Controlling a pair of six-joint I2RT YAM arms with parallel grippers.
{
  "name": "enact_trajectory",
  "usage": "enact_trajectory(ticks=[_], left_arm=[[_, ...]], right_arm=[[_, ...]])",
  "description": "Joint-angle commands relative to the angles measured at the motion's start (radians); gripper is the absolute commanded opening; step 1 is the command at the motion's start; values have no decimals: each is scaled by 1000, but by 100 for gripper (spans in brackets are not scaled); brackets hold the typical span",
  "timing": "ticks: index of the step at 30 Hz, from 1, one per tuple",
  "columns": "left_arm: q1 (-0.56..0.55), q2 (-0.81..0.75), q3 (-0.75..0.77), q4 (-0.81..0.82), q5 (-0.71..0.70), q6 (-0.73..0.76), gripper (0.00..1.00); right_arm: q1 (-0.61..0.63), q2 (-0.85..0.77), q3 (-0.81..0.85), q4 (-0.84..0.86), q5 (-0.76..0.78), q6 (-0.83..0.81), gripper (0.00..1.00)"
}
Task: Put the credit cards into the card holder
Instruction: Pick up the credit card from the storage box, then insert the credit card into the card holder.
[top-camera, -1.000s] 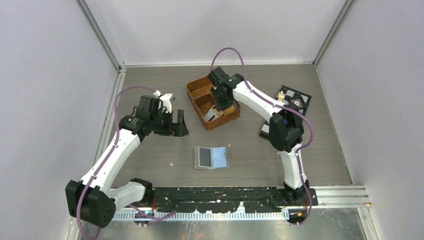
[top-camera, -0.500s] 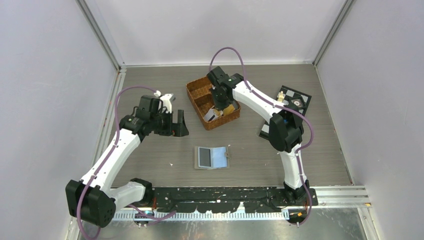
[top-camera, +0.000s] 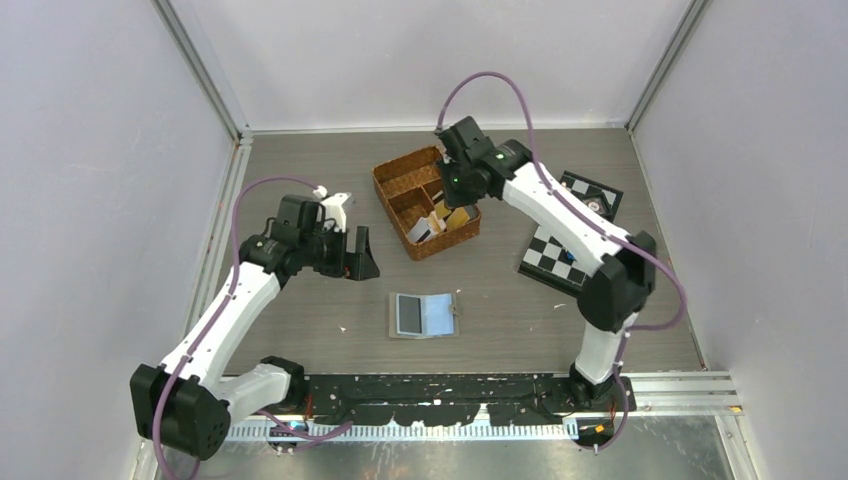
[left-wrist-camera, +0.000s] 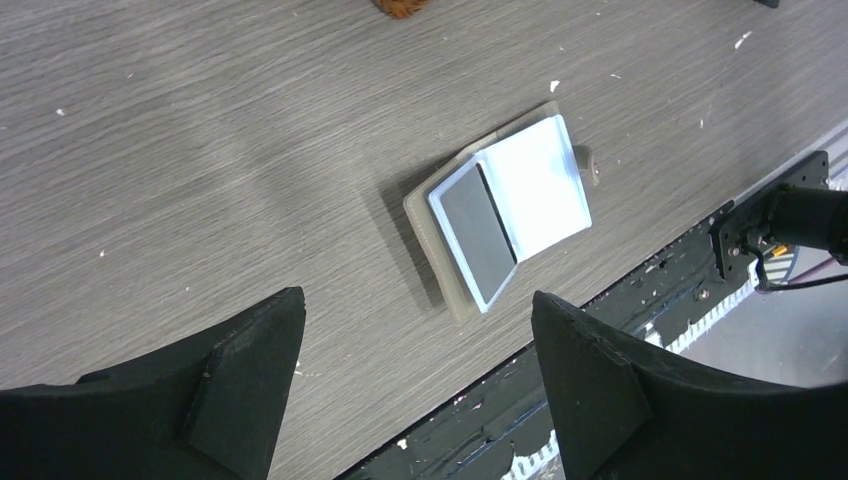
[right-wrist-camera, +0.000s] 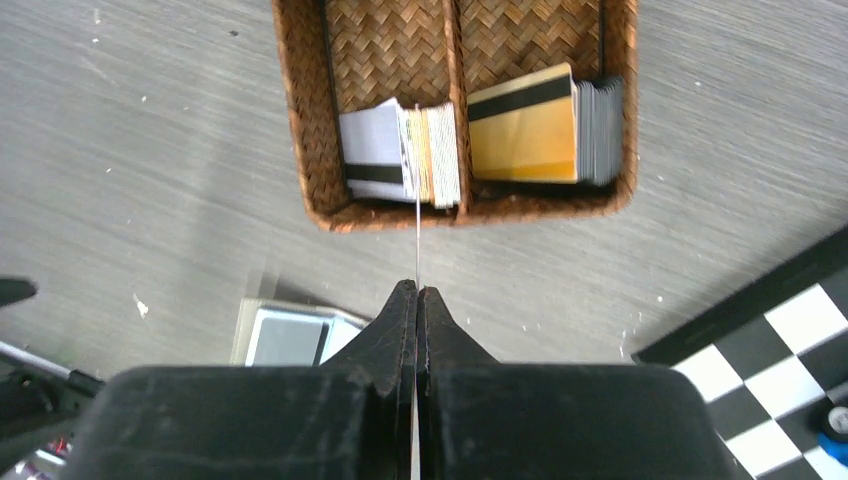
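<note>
My right gripper (right-wrist-camera: 417, 290) is shut on a thin credit card (right-wrist-camera: 417, 200), seen edge-on as a pale line, above the wicker basket (right-wrist-camera: 300, 150). More credit cards stand in the basket: a white one with a dark stripe (right-wrist-camera: 372, 155) and a gold one (right-wrist-camera: 522, 125). From above, the right gripper (top-camera: 453, 188) hangs over the basket (top-camera: 385, 180). The card holder (top-camera: 425, 315) lies open on the table, a dark window in its left sleeve. My left gripper (top-camera: 358, 255) is open and empty. It hovers to the left of the card holder (left-wrist-camera: 505, 215).
A black-and-white checkerboard (top-camera: 556, 250) lies right of the basket, with its far end showing beyond the arm. The black rail (top-camera: 450, 395) runs along the table's near edge. Grey walls enclose the table on three sides.
The right gripper closed on a card in the basket and lifted it out as the arm swung up and back. The left gripper's fingers narrowed slightly.
</note>
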Motion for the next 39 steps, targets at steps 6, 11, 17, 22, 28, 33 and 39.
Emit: enact_trajectory(ticks=[6,11,17,22,28,33,39], left_arm=[[-38,-70,-27,111,188,31,82],[-144,-61,-34,146,290,46,82],[-274,-35,-47,209,461,44,82],[-353,-11,-50,233,568,40,77],[-357,-14,-53,225,564,48,65],[-376,-6,-57,243,628,41,39],[-385,-10,-64,247,642,40,19]], right_arm=[[10,-347,-299,-2,-215,10,1],[39,-473,-479,64,-513,28,1],[163,-526,-594,117,-713,13,1],[216,-532,-609,134,-803,-7,0],[227,-552,-619,142,-857,-35,1],[227,-549,-617,131,-851,-47,1],[226,-546,-614,128,-831,-55,1]])
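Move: The credit card held upright by the shut right fingers lies about 15 cm ahead of the open left hand, 17 cm to its right and level in height. The open card holder is some 8 cm back, 12 cm right and 16 cm below that hand. From the right hand, the card holder lies about 22 cm back, 6 cm left and 18 cm down; the storage box's middle is 6 cm ahead, 5 cm left, 16 cm down. Keep the right gripper shut on the credit card, lift it a little more, then swing it some 27 cm back from above the storage box, turning counter-clockwise about 40 degrees. Bring the open left gripper back and right to meet it, rising about 5 cm and turning clockwise. Near the end, narrow the left fingers around the card's free part, most of the way but not fully shut. ##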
